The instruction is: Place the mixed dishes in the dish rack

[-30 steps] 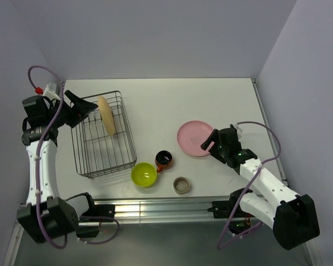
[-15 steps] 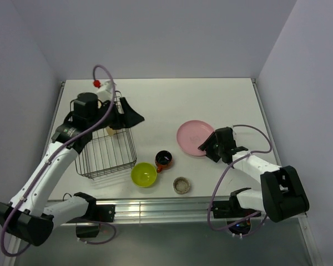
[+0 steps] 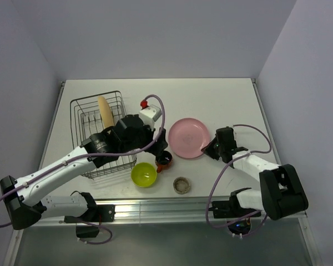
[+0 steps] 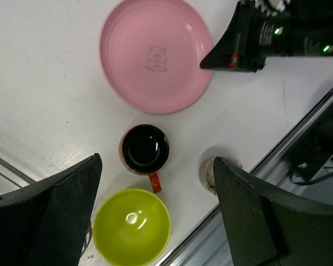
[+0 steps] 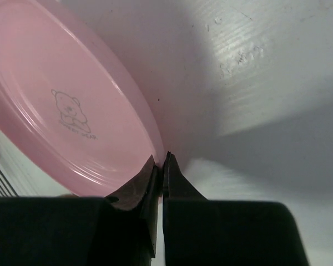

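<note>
The pink plate (image 3: 187, 137) (image 4: 155, 52) (image 5: 55, 100) lies right of centre. My right gripper (image 3: 212, 148) (image 5: 161, 166) is shut on its right rim, which sits slightly off the table. My left gripper (image 3: 158, 148) (image 4: 155, 166) hangs open above the red-orange mug (image 3: 164, 159) (image 4: 145, 148) and holds nothing. The lime-green bowl (image 3: 144, 174) (image 4: 132, 227) sits just left of the mug. The grey-beige cup (image 3: 181, 184) (image 4: 207, 170) stands nearer the front edge, half hidden behind a finger in the left wrist view. The yellow-orange plate (image 3: 104, 113) stands on edge in the black wire dish rack (image 3: 95, 96).
An aluminium rail (image 3: 155, 208) runs along the table's near edge, close to the bowl and cup. Grey walls close in the back and both sides. The right arm (image 4: 261, 33) reaches in beside the pink plate. The rack's corner lies under my left forearm.
My left arm has swung from the rack across to above the mug and bowl. My right gripper has shut on the pink plate's rim, and the plate has shifted a little left.
</note>
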Robot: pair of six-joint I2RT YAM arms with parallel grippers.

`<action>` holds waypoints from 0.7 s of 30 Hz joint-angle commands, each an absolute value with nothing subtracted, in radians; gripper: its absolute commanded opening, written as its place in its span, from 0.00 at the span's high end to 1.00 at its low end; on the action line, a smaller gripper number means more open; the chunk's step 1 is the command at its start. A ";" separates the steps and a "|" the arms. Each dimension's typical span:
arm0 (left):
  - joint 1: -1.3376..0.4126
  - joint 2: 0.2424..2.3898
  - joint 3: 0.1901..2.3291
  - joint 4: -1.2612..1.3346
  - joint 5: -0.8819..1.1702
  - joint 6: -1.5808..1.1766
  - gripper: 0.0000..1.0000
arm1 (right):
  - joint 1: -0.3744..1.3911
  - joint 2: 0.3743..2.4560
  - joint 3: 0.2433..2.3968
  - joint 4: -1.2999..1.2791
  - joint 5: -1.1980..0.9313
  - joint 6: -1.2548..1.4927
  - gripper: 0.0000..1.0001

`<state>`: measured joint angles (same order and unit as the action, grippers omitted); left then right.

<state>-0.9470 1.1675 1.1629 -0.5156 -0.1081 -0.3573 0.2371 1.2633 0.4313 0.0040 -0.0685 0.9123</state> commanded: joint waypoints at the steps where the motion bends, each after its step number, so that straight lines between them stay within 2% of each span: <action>1: -1.028 1.147 1.129 -0.460 -0.247 -0.215 0.12 | 0.235 1.158 0.455 -0.093 -0.044 0.853 1.00; 9: -1.235 1.212 1.097 -0.347 -0.480 0.027 0.11 | 0.235 0.979 0.658 -0.336 -0.133 0.782 1.00; 21: -1.468 1.390 1.149 -0.255 -0.822 0.337 0.09 | 0.248 0.940 0.844 -0.528 -0.291 0.686 1.00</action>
<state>-1.4391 1.3544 1.1091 -0.3172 -0.6815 0.2070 0.2382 0.9565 0.7841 -0.4816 -0.2310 0.7227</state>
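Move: The right fingers already pinch the pink plate's near-right rim; its middle lies about 7 cm ahead and 8 cm left, at hand height, and the dish rack's middle some 51 cm left and 8 cm ahead. From the open left hand, the plate is roughly 13 cm ahead, 17 cm right and 23 cm below. The mug lies 3 cm ahead, 4 cm right and 21 cm below that hand, the green bowl 5 cm back, 6 cm left and 22 cm below. Right hand lifts its pinched pink plate about 15 cm; open left goes 8 cm right and back, turning. ##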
